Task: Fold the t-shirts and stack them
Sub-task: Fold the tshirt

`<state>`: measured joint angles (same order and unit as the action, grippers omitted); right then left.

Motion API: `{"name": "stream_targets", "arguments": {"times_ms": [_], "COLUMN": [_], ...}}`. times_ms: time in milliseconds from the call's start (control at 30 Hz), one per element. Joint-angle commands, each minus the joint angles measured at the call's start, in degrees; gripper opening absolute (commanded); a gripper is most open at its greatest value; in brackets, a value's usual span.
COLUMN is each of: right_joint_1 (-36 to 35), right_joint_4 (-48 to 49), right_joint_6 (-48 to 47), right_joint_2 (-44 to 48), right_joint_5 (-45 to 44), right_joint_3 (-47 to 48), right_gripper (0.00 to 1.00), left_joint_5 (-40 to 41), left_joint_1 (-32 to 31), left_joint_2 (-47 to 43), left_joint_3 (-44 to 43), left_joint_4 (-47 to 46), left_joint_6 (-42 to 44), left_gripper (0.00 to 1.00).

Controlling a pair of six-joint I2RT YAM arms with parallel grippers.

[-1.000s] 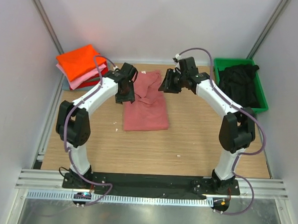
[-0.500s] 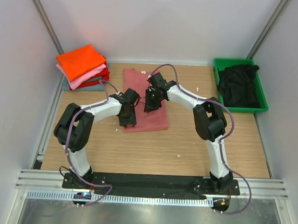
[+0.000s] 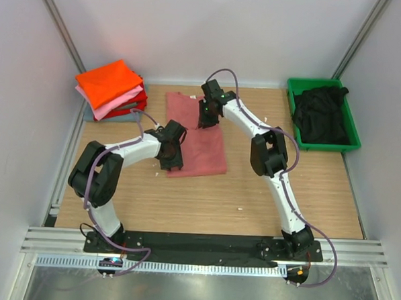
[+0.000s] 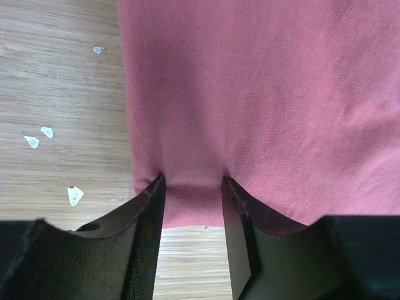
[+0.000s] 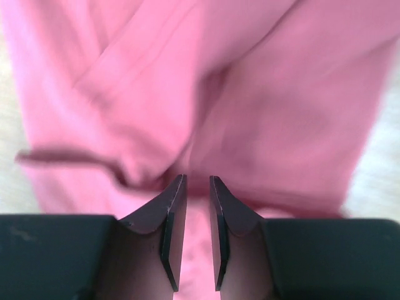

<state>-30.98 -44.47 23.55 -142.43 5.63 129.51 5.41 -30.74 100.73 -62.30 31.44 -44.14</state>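
Note:
A salmon-red t-shirt (image 3: 195, 146) lies flat on the wooden table, folded into a long strip. My left gripper (image 3: 170, 158) is at its near left corner. In the left wrist view the left gripper (image 4: 192, 181) is open, its fingertips pressed down astride the shirt's hem (image 4: 250, 112). My right gripper (image 3: 207, 117) is over the far part of the shirt. In the blurred right wrist view the right gripper (image 5: 198, 179) has its jaws a narrow gap apart over creased cloth (image 5: 187, 94), gripping nothing. Folded orange, pink, red and grey-blue shirts are stacked (image 3: 111, 87) at the far left. A black shirt (image 3: 320, 110) lies in the bin.
The green plastic bin (image 3: 354, 139) stands at the far right corner. White walls and metal posts close in the table on three sides. Small white scraps (image 4: 74, 195) lie on the wood beside the shirt's near left corner.
One second ago both grippers were at the shirt's rumpled far end. The shirt then lay flat. The left gripper came to the near corner; the right moved near, then back toward the far end.

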Motion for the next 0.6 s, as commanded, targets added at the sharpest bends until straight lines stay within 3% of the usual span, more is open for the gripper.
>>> {"name": "stream_targets", "arguments": {"times_ms": [0,133,267,400,567], "right_joint_1": [2.7,3.4,3.0,2.1,0.8], "right_joint_4": [-3.6,0.1,9.6,21.3,29.3], "right_joint_6": [-1.8,-1.8,1.0,6.5,10.6], "right_joint_2": [-3.0,2.8,19.2,37.5,44.0], "right_joint_5": [-2.2,-2.0,-0.3,6.8,12.9], "right_joint_3": [9.7,7.4,-15.2,-36.7,-57.5], "right_gripper": [0.27,0.28,0.31,0.32,0.29], "left_joint_5": [0.1,2.2,6.9,7.8,6.7], "left_joint_1": [-0.5,-1.3,-3.1,-4.0,-4.2], "left_joint_2": [-0.1,-2.7,-6.9,-9.5,-9.9], "left_joint_3": [2.1,1.1,-1.6,-3.5,-3.4], "left_joint_4": [-1.6,0.9,5.9,7.4,6.4], "left_joint_6": [0.2,0.4,0.7,0.5,-0.9], "left_gripper": [0.42,0.42,0.43,0.44,0.43]}}
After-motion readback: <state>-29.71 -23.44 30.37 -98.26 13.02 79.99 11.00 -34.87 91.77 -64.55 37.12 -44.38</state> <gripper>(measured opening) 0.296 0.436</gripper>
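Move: The left fingertips are down on the folded t-shirt near its near-left corner, so the shirt's middle lies about 14 cm ahead and 6 cm to the right, about level. From the right hand, low over the shirt's far half, that middle is some 3 cm back, 3 cm left and 2 cm below. The stack of folded shirts stands about 25 cm ahead and 21 cm left of the left hand; the green bin is roughly 6 cm ahead and 39 cm right of the right hand. The right hand finishes its low forward sweep over the shirt with about 3 cm more while drifting right, then turns back and climbs, ending some 11 cm back, 12 cm up and 5 cm right of its start, its left side rolled up about 15 degrees, fingers still only slightly open. The left hand first stays with its part-open fingertips on the cloth by the near-left corner, then lifts off almost straight up by about 6 cm, the gap unchanged. ##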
